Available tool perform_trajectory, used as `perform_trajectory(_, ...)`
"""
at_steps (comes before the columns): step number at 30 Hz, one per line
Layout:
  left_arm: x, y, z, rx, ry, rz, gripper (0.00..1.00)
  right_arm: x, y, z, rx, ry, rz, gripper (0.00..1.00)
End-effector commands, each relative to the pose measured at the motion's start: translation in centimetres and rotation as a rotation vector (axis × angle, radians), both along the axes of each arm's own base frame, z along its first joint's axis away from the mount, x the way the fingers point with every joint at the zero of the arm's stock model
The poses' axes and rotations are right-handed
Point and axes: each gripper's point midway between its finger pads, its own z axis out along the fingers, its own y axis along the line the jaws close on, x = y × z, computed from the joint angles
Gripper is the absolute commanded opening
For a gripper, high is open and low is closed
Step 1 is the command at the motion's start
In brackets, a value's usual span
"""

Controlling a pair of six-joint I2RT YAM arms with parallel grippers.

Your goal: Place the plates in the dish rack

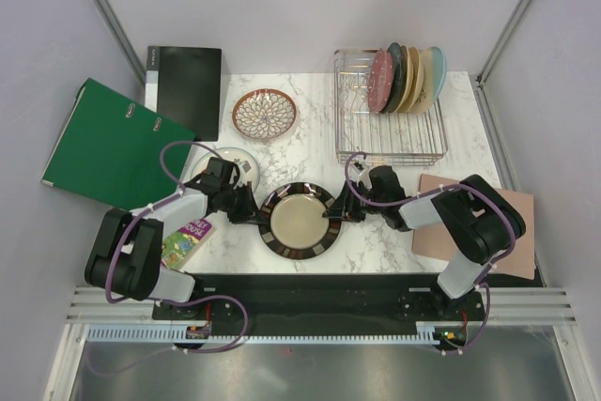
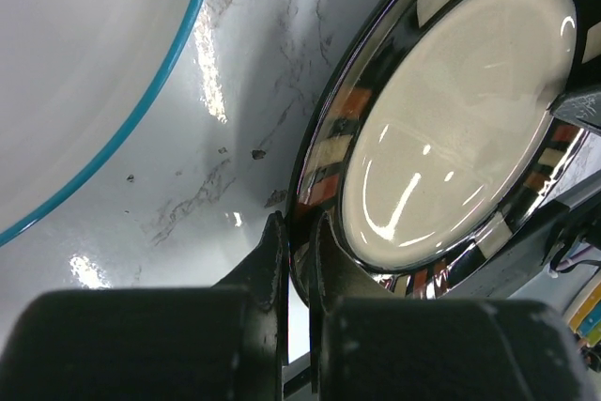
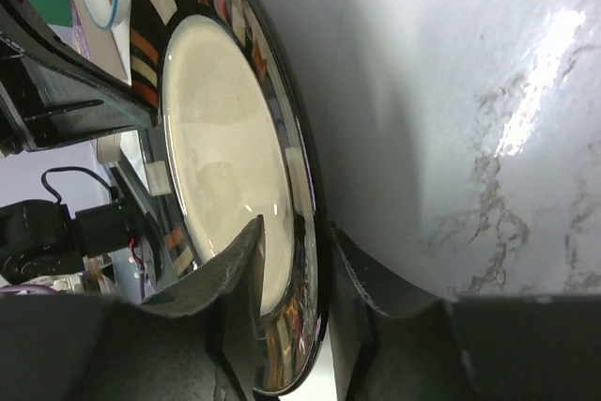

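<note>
The dark-rimmed plate with a cream centre (image 1: pixel 299 221) (image 2: pixel 451 110) (image 3: pixel 221 129) lies between both arms at the table's front. My left gripper (image 1: pixel 254 210) (image 2: pixel 296 223) is shut on its left rim. My right gripper (image 1: pixel 335 210) (image 3: pixel 296 227) straddles the right rim, one finger over the plate's face and one under it, with small gaps showing. The brown petal-lattice plate (image 1: pixel 264 113) lies flat further back. A white plate with a teal edge (image 1: pixel 239 164) (image 2: pixel 75 72) sits partly under my left arm. The dish rack (image 1: pixel 376 138) holds a pink plate (image 1: pixel 380 82) and several others upright.
A green binder (image 1: pixel 113 143) and a black folder (image 1: pixel 185 86) lie at the left. A pinkish-tan board (image 1: pixel 512 232) sits under my right arm at the right edge. A small colourful card (image 1: pixel 188 239) lies beside my left arm.
</note>
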Motion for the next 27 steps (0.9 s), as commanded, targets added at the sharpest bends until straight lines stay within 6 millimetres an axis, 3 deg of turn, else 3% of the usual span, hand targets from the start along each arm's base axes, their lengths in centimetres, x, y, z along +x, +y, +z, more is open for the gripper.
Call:
perform_trajectory(1, -1.0, -3.4, -0.3, -0.055, -0.028, -0.137, 0.02, -2.8, 2.6, -0.7, 0.010, 0.006, 0.164, 0.36)
perform_trajectory(3, -1.1, -3.5, -0.4, -0.057, -0.024, -0.143, 0.02, -3.0, 2.5, -0.8, 0.003, 0.002, 0.168, 0.32)
perform_trajectory(5, -1.2, -3.8, -0.5, -0.059, -0.019, -0.157, 0.02, -3.3, 2.5, -0.6, 0.006, -0.005, 0.186, 0.21)
perform_trajectory(6, -1.1, -3.8, -0.5, -0.057, -0.021, -0.159, 0.02, -3.6, 2.4, -0.5, 0.007, -0.003, 0.198, 0.14)
perform_trajectory(7, -0.9, -3.9, -0.4, -0.053, -0.023, -0.160, 0.02, -3.3, 2.6, 0.2, 0.012, -0.031, 0.212, 0.01)
perform_trajectory(9, -0.4, -3.7, -0.3, -0.032, -0.038, -0.154, 0.04, -4.1, 2.5, 0.9, 0.020, -0.017, 0.259, 0.00)
perform_trajectory(10, 0.2, -3.7, 0.2, -0.019, -0.058, -0.160, 0.08, -3.8, 2.7, 2.4, 0.041, -0.045, 0.279, 0.00)
perform_trajectory(12, 1.2, -3.3, 1.0, 0.015, -0.103, -0.161, 0.20, -4.6, 1.9, 3.3, 0.029, -0.044, 0.333, 0.00)
perform_trajectory(13, 2.0, -3.2, 2.1, 0.033, -0.146, -0.191, 0.28, -4.2, 1.9, 5.8, 0.062, -0.094, 0.363, 0.00)
perform_trajectory(14, 2.6, -2.9, 3.1, 0.048, -0.182, -0.200, 0.37, -5.2, 0.6, 5.4, 0.014, -0.086, 0.417, 0.00)
perform_trajectory(15, 3.3, -2.5, 4.0, 0.068, -0.218, -0.204, 0.40, -5.4, 0.0, 6.1, 0.000, -0.096, 0.443, 0.00)
perform_trajectory(17, 5.0, -1.5, 6.9, 0.096, -0.307, -0.212, 0.48, -5.2, -1.7, 9.1, -0.030, -0.163, 0.496, 0.00)
perform_trajectory(18, 6.3, -1.0, 8.7, 0.109, -0.363, -0.198, 0.50, -4.0, -1.8, 11.5, -0.033, -0.233, 0.509, 0.00)
perform_trajectory(20, 7.6, 0.7, 11.1, 0.128, -0.436, -0.175, 0.50, -4.3, -3.5, 13.1, -0.062, -0.192, 0.514, 0.00)
perform_trajectory(21, 8.5, 1.2, 13.5, 0.138, -0.511, -0.154, 0.51, -3.2, -3.5, 15.0, -0.064, -0.255, 0.524, 0.00)
perform_trajectory(23, 9.4, 2.2, 15.9, 0.165, -0.594, -0.130, 0.51, -2.3, -4.4, 16.5, -0.073, -0.252, 0.489, 0.00)
perform_trajectory(24, 9.9, 2.7, 18.0, 0.185, -0.660, -0.109, 0.51, -1.2, -4.3, 18.2, -0.074, -0.302, 0.472, 0.00)
perform_trajectory(26, 10.3, 3.0, 19.6, 0.208, -0.728, -0.105, 0.52, 0.3, -4.5, 19.8, -0.085, -0.344, 0.438, 0.00)
perform_trajectory(27, 10.9, 3.5, 20.3, 0.230, -0.767, -0.082, 0.53, 1.7, -4.2, 21.7, -0.078, -0.386, 0.421, 0.00)
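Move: The brown-rimmed plate lies flat between the hands. Its middle is roughly 8 cm to the right hand's left and 1 cm back, and about 9 cm to the left hand's right, level with it; both hands are at its rim. From the right hand, the dish rack's middle is some 24 cm ahead and 12 cm to the right, and the watermelon plate is about 9 cm ahead and 23 cm to the left. The brown-rimmed plate's right rim is already between the right hand's fingers, which now close and pinch it while the left hand's nearly shut fingers stay braced at the opposite rim. The right hand then lifts about 14 cm, drifting right and turning some 20 degrees counter-clockwise. The left fingers come free and open halfway as that hand swings up and forward, tilting up. ##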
